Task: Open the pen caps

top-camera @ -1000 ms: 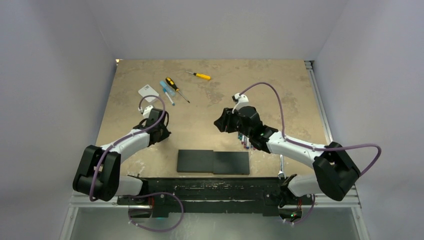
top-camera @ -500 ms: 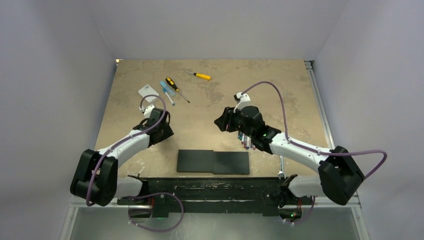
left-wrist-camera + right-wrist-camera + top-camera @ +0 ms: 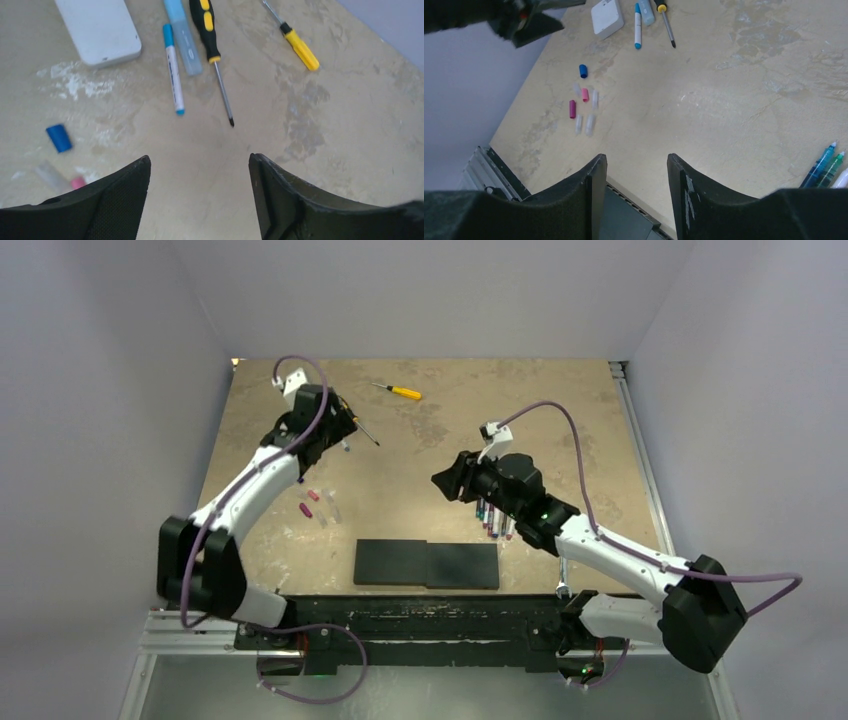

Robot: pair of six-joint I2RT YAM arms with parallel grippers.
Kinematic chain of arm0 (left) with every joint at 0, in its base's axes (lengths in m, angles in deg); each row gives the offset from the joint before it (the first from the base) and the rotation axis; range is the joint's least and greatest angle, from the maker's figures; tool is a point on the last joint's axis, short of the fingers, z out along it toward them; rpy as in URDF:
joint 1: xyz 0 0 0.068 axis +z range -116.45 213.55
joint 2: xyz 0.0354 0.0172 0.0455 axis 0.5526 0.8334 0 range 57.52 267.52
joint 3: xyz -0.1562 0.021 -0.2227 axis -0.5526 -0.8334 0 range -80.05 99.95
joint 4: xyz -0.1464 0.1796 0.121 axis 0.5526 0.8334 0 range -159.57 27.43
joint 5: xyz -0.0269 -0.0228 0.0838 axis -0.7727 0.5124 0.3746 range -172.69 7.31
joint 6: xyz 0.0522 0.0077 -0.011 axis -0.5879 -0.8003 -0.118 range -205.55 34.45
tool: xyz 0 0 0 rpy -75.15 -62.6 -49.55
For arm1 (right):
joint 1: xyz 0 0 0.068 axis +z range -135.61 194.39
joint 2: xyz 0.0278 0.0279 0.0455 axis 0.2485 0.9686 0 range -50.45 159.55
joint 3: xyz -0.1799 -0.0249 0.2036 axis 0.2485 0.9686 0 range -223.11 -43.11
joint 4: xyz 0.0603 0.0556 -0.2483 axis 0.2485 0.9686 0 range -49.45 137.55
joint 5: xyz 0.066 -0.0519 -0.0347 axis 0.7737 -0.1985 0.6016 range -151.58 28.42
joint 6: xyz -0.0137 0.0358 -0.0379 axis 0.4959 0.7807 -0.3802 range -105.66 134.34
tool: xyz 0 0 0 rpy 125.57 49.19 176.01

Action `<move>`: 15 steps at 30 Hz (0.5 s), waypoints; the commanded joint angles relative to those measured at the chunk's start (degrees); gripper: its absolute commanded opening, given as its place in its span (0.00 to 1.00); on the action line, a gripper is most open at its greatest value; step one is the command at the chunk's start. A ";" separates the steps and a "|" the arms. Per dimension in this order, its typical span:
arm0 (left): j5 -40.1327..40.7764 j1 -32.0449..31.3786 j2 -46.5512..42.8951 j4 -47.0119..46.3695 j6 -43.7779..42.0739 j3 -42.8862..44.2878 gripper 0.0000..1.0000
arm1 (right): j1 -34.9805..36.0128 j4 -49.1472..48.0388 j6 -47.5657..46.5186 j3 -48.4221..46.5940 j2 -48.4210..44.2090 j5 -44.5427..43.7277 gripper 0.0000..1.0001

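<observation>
Loose pen caps lie on the table at left: a blue cap (image 3: pixel 583 71) (image 3: pixel 59 138), a pink cap (image 3: pixel 585 94), a magenta cap (image 3: pixel 572 108) (image 3: pixel 306 510) and several clear ones (image 3: pixel 589 124). A white pen with a light blue cap (image 3: pixel 173 75) lies beside a black-and-yellow screwdriver (image 3: pixel 207 25). My left gripper (image 3: pixel 200 160) (image 3: pixel 325 425) hovers open just short of that pen, with nothing between its fingers. My right gripper (image 3: pixel 636 160) (image 3: pixel 450 480) is open and empty over mid-table. Uncapped pens (image 3: pixel 490 520) (image 3: pixel 824 165) lie under the right arm.
A white box (image 3: pixel 100 30) sits left of the pen, next to a pale blue translucent piece (image 3: pixel 184 35). A yellow screwdriver (image 3: pixel 400 392) lies at the back. Two dark flat slabs (image 3: pixel 425 563) lie near the front edge.
My left arm has swung from the near left up to the back left and its gripper has opened. Loose caps show where it was. The right arm shifted slightly.
</observation>
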 commanded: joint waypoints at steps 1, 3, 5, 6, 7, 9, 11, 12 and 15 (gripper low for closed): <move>1.49 3.31 14.79 -0.79 -2.46 10.10 0.67 | 0.14 0.70 -0.08 1.75 -2.79 1.02 0.50; 1.92 3.89 20.11 -1.17 -2.72 13.49 0.64 | 0.14 0.93 -0.14 2.58 -3.96 1.01 0.50; 1.99 4.51 23.75 -0.83 -2.80 15.97 0.60 | 0.14 1.04 -0.17 3.13 -4.89 1.02 0.50; 2.00 4.71 25.25 -1.04 -2.88 16.72 0.59 | 0.14 1.13 -0.17 3.40 -5.22 1.02 0.50; 2.07 5.04 26.42 -1.14 -2.96 17.42 0.58 | 0.13 1.10 -0.25 3.57 -5.49 1.02 0.50; 1.82 5.41 28.97 -1.16 -3.23 18.90 0.53 | 0.14 1.15 -0.41 3.89 -5.90 1.02 0.50; 1.45 5.56 31.19 -1.03 -3.54 20.05 0.50 | 0.14 1.27 -0.52 3.98 -6.10 1.87 0.50; 1.25 5.56 32.05 -1.14 -3.67 20.58 0.48 | 0.14 1.41 -0.60 3.94 -6.18 2.25 0.50; 0.79 5.56 34.78 -1.49 -3.97 21.75 0.47 | 0.14 2.25 -0.81 4.06 -6.63 3.95 0.50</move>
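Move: The capped light-blue marker lies about 12 cm ahead of my left hand, 4 cm to the left and some 16 cm below. The clear pen case is about 4 cm beyond the marker and 1 cm farther left. The black-yellow screwdriver lies 4 cm beyond the marker and 6 cm to the right of it, the white box 2 cm beyond and 11 cm left of it. From my right hand the marker is roughly 22 cm ahead, 25 cm left and 19 cm down. I swing my left hand forward about 9 cm, fast at first, then drop it some 11 cm towards the near end of the light-blue marker. I tip the fingers about 15 degrees further down and narrow them from wide to half open, touching nothing yet. My empty right hand eases back about 2 cm. ##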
